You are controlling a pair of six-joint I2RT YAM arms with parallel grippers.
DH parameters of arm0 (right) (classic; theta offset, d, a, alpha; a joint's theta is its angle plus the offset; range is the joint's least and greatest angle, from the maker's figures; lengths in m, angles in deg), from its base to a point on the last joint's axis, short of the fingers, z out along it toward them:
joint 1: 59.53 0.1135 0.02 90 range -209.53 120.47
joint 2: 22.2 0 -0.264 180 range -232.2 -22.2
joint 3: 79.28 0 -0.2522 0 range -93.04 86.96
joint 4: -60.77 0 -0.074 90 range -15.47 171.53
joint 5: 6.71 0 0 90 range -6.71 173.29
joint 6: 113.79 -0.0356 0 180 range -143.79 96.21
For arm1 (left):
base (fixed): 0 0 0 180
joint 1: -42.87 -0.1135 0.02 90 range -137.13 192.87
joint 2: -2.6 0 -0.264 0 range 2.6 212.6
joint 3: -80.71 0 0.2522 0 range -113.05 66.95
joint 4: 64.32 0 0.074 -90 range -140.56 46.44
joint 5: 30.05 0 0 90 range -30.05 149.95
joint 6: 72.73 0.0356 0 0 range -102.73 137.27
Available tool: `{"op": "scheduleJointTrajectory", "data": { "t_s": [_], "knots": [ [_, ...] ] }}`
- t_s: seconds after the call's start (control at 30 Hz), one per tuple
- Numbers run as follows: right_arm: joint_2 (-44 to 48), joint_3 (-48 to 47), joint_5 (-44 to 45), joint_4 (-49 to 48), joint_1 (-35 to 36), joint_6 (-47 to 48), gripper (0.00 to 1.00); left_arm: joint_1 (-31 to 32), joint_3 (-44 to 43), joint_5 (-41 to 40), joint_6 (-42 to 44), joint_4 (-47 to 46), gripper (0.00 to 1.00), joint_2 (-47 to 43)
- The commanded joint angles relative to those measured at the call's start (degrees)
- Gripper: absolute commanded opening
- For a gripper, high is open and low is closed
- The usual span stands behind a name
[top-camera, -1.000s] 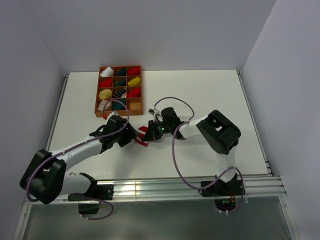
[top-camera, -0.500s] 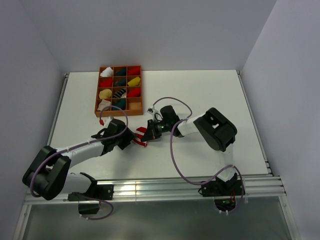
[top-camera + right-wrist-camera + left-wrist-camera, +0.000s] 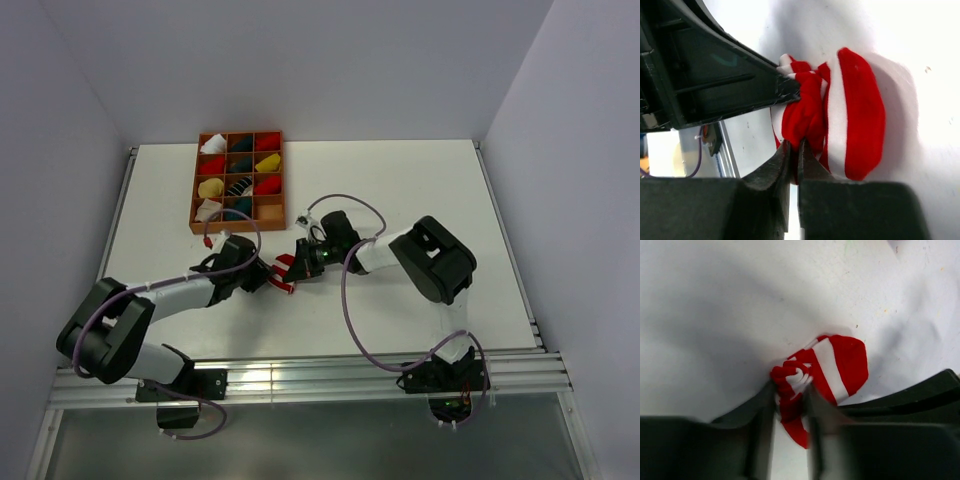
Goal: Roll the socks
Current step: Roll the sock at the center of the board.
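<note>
One of the socks, red-and-white striped, lies bunched on the white table between both arms. In the left wrist view the sock has a crumpled end sitting between the fingers of my left gripper, which press on it from both sides. In the right wrist view my right gripper pinches a red fold of the same sock, jaws almost together. From above, the left gripper comes at the sock from the left and the right gripper from the right. No other sock lies on the table.
A brown compartment tray stands at the back left with rolled bundles in red, yellow, white and dark colours. The left gripper's black body sits close beside the right gripper. Aluminium rails run along the near edge.
The left gripper has lowered onto the sock and narrowed its jaws around the bunched end. The right gripper has kept its pinch, shifting only slightly.
</note>
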Motion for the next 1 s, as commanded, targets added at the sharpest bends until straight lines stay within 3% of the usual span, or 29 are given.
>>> {"op": "scheduleJointTrajectory", "data": {
  "t_s": [0.0,0.03,0.1,0.27,0.4,0.43,0.63,0.97],
  "knots": [
    [2.3,4.1,6.4,8.1,0.4,2.9,0.08,0.2,-0.2,-0.9,3.1,5.1,0.24,4.9],
    [3.2,4.6,7.3,8.0,0.5,3.6,0.17,0.2,-1.0,-0.6,4.1,5.7,0.17,5.2],
    [6.6,6.4,10.7,8.0,1.0,4.4,0.25,0.7,-1.9,-0.8,5.1,6.5,0.08,5.8],
    [17.4,9.8,24.0,10.2,4.6,9.5,0.39,1.6,-6.2,-0.9,9.6,12.4,0.04,6.7],
    [24.8,11.5,45.9,11.6,13.3,14.4,0.48,2.2,-10.5,-0.7,13.2,18.0,0.02,7.7],
    [25.7,11.6,53.1,11.6,15.2,16.6,0.59,2.2,-12.3,-0.7,14.4,19.4,0.02,7.9],
    [25.4,9.5,65.3,10.8,25.5,24.1,0.62,2.6,-18.1,-0.2,18.1,25.9,0.02,8.9],
    [12.5,1.2,78.3,8.3,35.5,33.1,0.62,2.9,-20.3,1.6,19.9,28.5,0.03,10.3]
  ]
}}
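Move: The striped sock's roll lies between the hands: about 2 cm to the left hand's right, level with it fore and aft and 1 cm below; about 2 cm to the right hand's left, also level and 1 cm below. The right fingers are shut on it, the left still partly open around it. From the left hand, the sock box's middle is roughly 25 cm ahead and 13 cm left, the teal sock inside some 18 cm ahead and 12 cm left. The sock's roll is taken over by the left fingers, which shift about 2 cm right, close into a pinch and keep it while that wrist turns some 15 degrees clockwise and rolls its left side up. The right fingers open and come off rightward, then the hand arcs up and back and returns left and down, ending about 5 cm back of its start, swung from pointing left to forward-left, fingers open close behind the roll. ##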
